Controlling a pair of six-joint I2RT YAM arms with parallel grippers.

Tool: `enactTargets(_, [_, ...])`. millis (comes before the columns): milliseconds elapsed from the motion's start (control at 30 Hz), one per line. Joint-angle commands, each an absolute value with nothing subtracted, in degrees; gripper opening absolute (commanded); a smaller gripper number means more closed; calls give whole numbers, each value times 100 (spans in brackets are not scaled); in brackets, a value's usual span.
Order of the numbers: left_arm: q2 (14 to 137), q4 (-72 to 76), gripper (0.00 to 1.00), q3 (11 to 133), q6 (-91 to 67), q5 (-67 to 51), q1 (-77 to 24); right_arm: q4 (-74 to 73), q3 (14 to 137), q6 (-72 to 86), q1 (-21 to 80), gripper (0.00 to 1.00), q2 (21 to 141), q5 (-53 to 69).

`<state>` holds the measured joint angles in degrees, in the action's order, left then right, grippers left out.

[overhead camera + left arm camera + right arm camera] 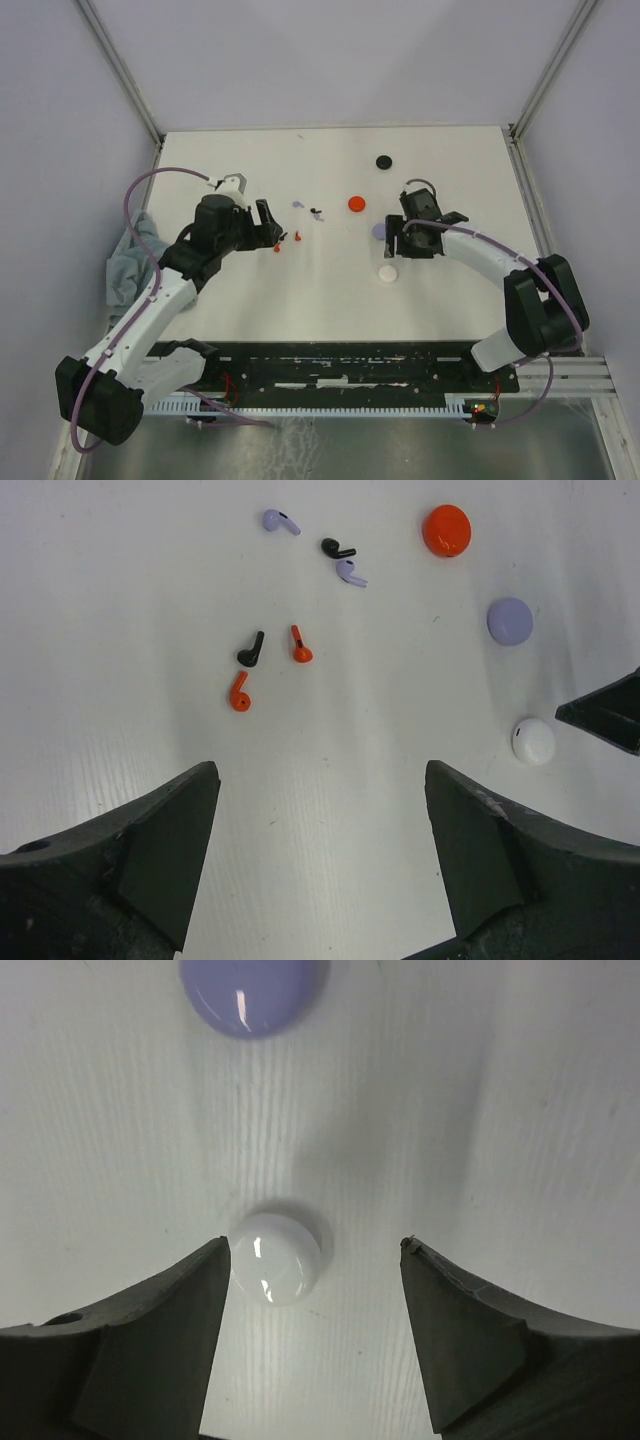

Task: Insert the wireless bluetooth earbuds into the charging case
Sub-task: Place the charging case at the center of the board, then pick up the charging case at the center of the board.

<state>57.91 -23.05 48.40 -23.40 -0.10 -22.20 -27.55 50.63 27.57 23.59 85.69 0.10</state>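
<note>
Several tiny earbuds lie loose on the white table ahead of my left gripper (321,775), which is open and empty above bare table. There are two red earbuds (239,692) (300,646), two black earbuds (251,650) (338,549) and two lavender earbuds (280,521) (351,573). My right gripper (315,1248) is open over the round white charging case (275,1258), which rests on the table close to the left finger, not gripped. The lavender case (252,995) lies just beyond it. In the top view the white case (388,272) sits beside the right gripper (400,243).
A red case (356,203) lies mid-table and a black case (383,161) sits farther back. A grey cloth (130,262) is bunched at the table's left edge. White walls enclose the table on three sides.
</note>
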Motion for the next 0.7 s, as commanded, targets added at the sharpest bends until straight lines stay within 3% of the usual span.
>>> enactTargets(0, [5713,-2029,90,4861,-2531,-65,-2175,-2471,5918,2532,2672,78,8996,-940])
enactTargets(300, [5719,-1971,91,4817,-2718,-140,-2180,-2261,6925,2548,3040,78,10129,-1913])
enactTargets(667, [6021,-1808,90,4867,-2860,-617,-2180,-2074,7336,2533,3051,72,10951,-1891])
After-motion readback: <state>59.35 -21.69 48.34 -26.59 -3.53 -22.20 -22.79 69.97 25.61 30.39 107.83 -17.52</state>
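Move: About 10 cm ahead of the right hand and 4 cm to its left sits the purple case, its middle some 3 cm below the fingertips. The white case lies roughly 3 cm back and 3 cm left at the same height, and the red case about 18 cm ahead and 12 cm left. From the left hand, the purple case is some 31 cm to the right, 3 cm ahead and 17 cm lower. Leaving the white case behind, the right hand swings about 10 cm forward and nearly 4 cm left to the purple case in a low arc, first rising a couple of centimetres, then sinking about 4 cm. The wrist rolls some 15 degrees, left side down, and tips the fingers a little more forward; they stay open around the purple case, touch not visible. ##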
